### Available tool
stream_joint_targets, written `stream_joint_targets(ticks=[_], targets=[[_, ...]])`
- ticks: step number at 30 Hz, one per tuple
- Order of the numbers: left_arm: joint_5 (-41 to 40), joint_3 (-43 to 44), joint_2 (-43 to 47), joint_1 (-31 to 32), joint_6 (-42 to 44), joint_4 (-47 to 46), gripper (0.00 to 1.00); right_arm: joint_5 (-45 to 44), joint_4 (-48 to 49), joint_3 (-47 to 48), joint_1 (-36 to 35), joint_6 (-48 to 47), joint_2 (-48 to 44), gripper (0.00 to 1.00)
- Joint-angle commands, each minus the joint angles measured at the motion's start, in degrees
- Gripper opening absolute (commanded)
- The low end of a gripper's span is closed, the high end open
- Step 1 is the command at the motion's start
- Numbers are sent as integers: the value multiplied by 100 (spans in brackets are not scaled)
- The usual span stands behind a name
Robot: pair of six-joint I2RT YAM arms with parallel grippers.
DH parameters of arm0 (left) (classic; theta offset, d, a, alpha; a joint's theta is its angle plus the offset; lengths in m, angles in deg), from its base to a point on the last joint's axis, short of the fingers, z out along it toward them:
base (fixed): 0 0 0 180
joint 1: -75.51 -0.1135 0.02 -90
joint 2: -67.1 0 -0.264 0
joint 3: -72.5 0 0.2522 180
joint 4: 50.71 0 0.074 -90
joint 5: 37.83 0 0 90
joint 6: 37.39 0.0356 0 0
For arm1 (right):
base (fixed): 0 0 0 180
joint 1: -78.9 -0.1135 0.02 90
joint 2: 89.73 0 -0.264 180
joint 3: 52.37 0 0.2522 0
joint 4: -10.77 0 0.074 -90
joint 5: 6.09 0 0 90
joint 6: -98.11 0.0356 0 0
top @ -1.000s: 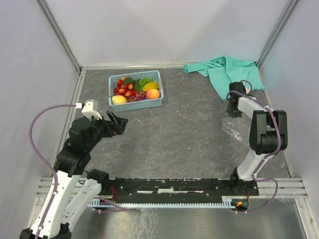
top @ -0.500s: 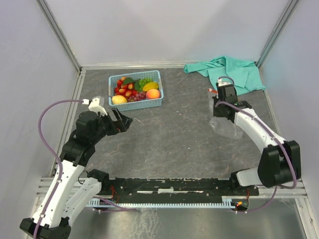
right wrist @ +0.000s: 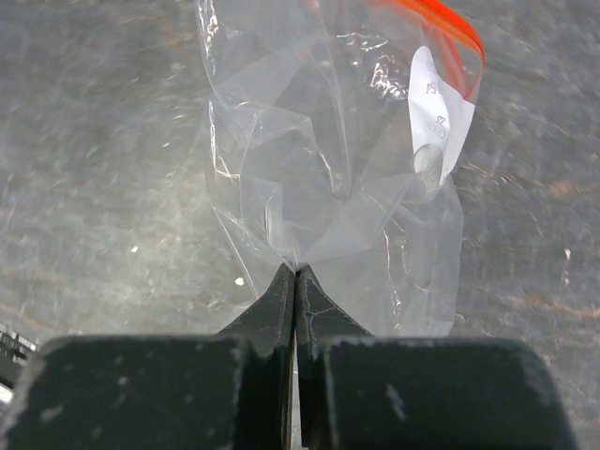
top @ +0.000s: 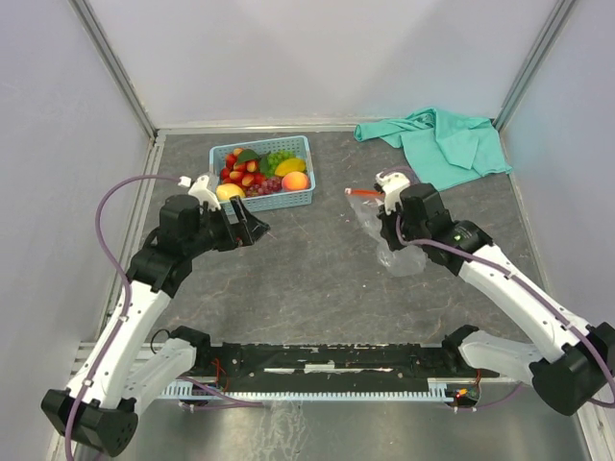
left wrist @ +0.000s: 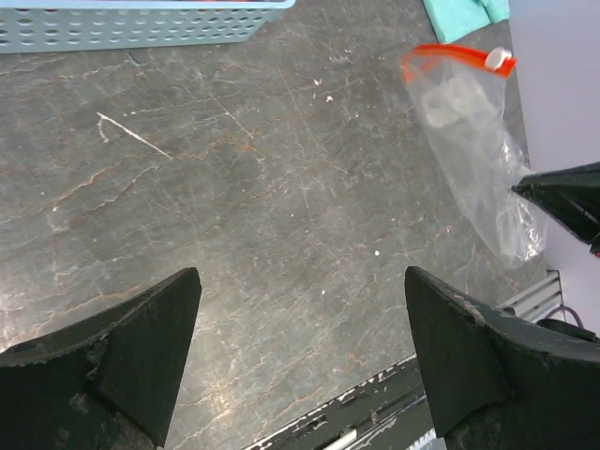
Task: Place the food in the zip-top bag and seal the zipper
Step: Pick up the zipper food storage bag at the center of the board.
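The food (top: 259,171), toy strawberries, grapes, a lemon and a peach, lies in the light blue basket (top: 279,202) at the back left. My right gripper (top: 392,230) (right wrist: 295,272) is shut on a fold of the clear zip-top bag (top: 404,257) (right wrist: 319,141) and holds it over the middle right of the table. The bag's red-orange zipper (top: 361,192) (right wrist: 441,23) points away from the fingers, with the mouth partly gaping. In the left wrist view the bag (left wrist: 469,141) hangs at the upper right. My left gripper (top: 252,229) (left wrist: 300,277) is open and holds nothing, just in front of the basket.
A teal cloth (top: 442,139) lies crumpled at the back right. The basket's front wall (left wrist: 141,23) runs along the top of the left wrist view. Grey walls close in the table on three sides, and a black rail (top: 336,360) runs along the near edge.
My right arm has swung from the right edge leftward toward the table's middle, carrying the bag with it. My left gripper has moved slightly right, closer to the basket.
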Motion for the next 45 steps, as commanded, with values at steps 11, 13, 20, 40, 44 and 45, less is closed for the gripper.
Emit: stream_joint_targets(ticks=[11, 13, 20, 40, 44, 45], targets=[[1295, 405, -815, 19, -531, -785, 91, -313, 435, 48, -1654, -1482, -91, 2], [1291, 307, -824, 18, -598, -819, 90, -385, 652, -9, -1849, -1569, -99, 2], [555, -128, -424, 11, -907, -704, 87, -850, 1278, -294, -2709, -2037, -86, 2], [485, -1472, 67, -62, -2261, -1383, 79, -2090, 2586, -844, -4132, -3256, 78, 2], [305, -1641, 148, -59, -2396, -1471, 70, -2225, 2729, -860, -4272, -3341, 190, 2], [207, -1664, 192, -62, -2419, -1432, 69, -2244, 2772, -861, -4290, -3346, 215, 2]])
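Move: The food bag's orange zipper mouth lies roughly 21 cm to the right of the empty, open left fingers, 8 cm ahead and perhaps 5 cm lower. The food basket stands about 14 cm ahead of them, 2 cm to the left and 17 cm down. The right hand already pinches the bag; the left fingers it is carried to are some 26 cm to its left, 2 cm back and a little higher. The teal cloth lies 18 cm ahead, 17 cm right and 16 cm below the right hand. Leftward about 14 cm and back 9 cm, nearly level, the right hand carries the pinched bag towards the left gripper, swinging counter-clockwise some 45 degrees and tipping its fingers up. The left hand first edges right to meet the bag, then eases back left and sinks about 7 cm, tipping downward, its fingers narrowing a little but still well apart at the zipper mouth. ##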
